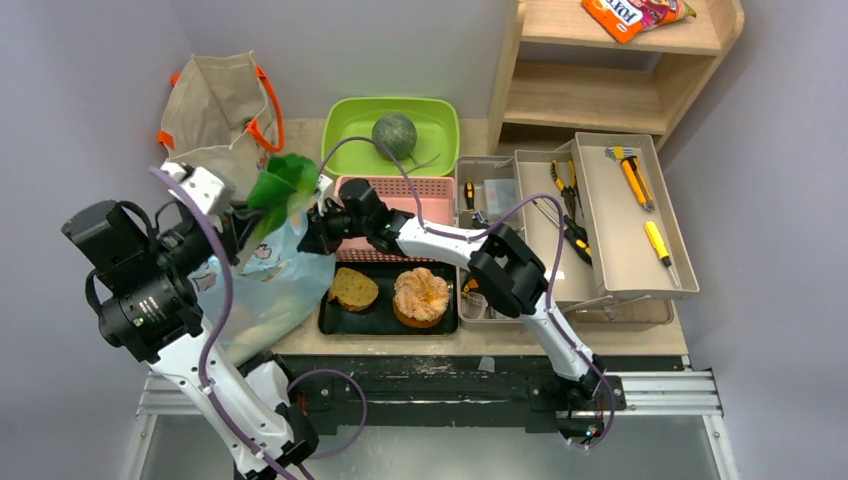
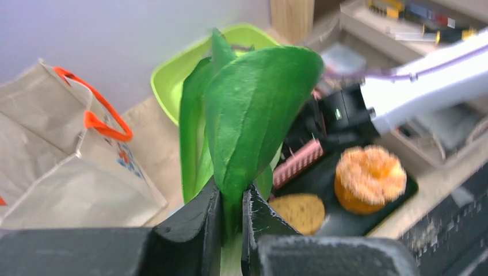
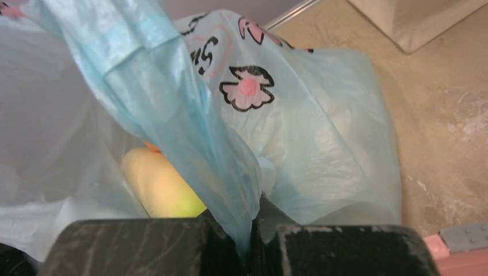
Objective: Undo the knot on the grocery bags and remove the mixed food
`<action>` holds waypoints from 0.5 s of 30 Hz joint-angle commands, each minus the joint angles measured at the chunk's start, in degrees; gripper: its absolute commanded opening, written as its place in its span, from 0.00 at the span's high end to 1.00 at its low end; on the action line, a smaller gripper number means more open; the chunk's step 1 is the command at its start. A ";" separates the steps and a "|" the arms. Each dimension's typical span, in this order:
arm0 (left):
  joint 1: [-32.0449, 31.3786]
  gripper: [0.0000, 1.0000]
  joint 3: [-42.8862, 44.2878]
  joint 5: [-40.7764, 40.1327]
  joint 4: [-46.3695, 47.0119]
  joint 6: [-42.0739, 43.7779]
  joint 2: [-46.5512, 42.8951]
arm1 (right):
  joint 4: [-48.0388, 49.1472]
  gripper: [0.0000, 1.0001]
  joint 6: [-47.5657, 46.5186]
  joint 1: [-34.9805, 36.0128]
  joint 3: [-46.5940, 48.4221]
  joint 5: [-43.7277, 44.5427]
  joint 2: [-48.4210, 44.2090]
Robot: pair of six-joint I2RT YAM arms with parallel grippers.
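Observation:
The thin light-blue bag (image 1: pixel 268 275) with pink print slumps at the table's left front, its mouth lifted. My right gripper (image 1: pixel 312 232) is shut on a strip of its plastic (image 3: pixel 190 138); a yellowish fruit (image 3: pixel 158 184) shows inside. No knot is visible. My left gripper (image 1: pixel 243 222) is shut on the stem of the leafy greens (image 2: pixel 247 115), held above the bag with the leaves pointing away from me. The beige tote (image 1: pixel 215 115) with orange handles stands at the back left. A green melon (image 1: pixel 394 134) lies in the lime bin (image 1: pixel 350 120). An orange-topped pastry (image 1: pixel 421 296) sits on the black tray (image 1: pixel 335 318).
A brown bread slice (image 1: pixel 354 289) shares the black tray. A pink basket (image 1: pixel 432 205) sits behind it under my right arm. Grey tool trays (image 1: pixel 612 225) with pliers and screwdrivers lie to the right. A wooden shelf (image 1: pixel 610 90) holds an orange snack packet (image 1: pixel 630 14).

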 commanded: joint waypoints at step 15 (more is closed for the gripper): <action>-16.72 1.00 3.67 -15.54 63.26 -46.70 21.50 | 14.20 1.00 -27.11 3.87 -15.13 7.44 -13.74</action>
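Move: The left gripper holds the leafy greens. The pink basket lies about 24 cm ahead and 21 cm to its right, the green tray some 43 cm ahead and 20 cm right, both nearly 40 cm below. The beige tote stands about 35 cm ahead and 17 cm left, its middle 25 cm lower. From the right gripper, the grocery bag's middle is about 5 cm back, 7 cm left and 9 cm below. Bring the left gripper with the pinched greens about 14 cm forward and 9 cm up, easing a little left, to draw them away from the grocery bag and out past its far side; roll the wrist some 20 degrees so the fingers come up to about level. Keep the right gripper shut on the bag's handle, easing it a couple of centimetres right and back, dipping, then lifting slightly as it rolls. ##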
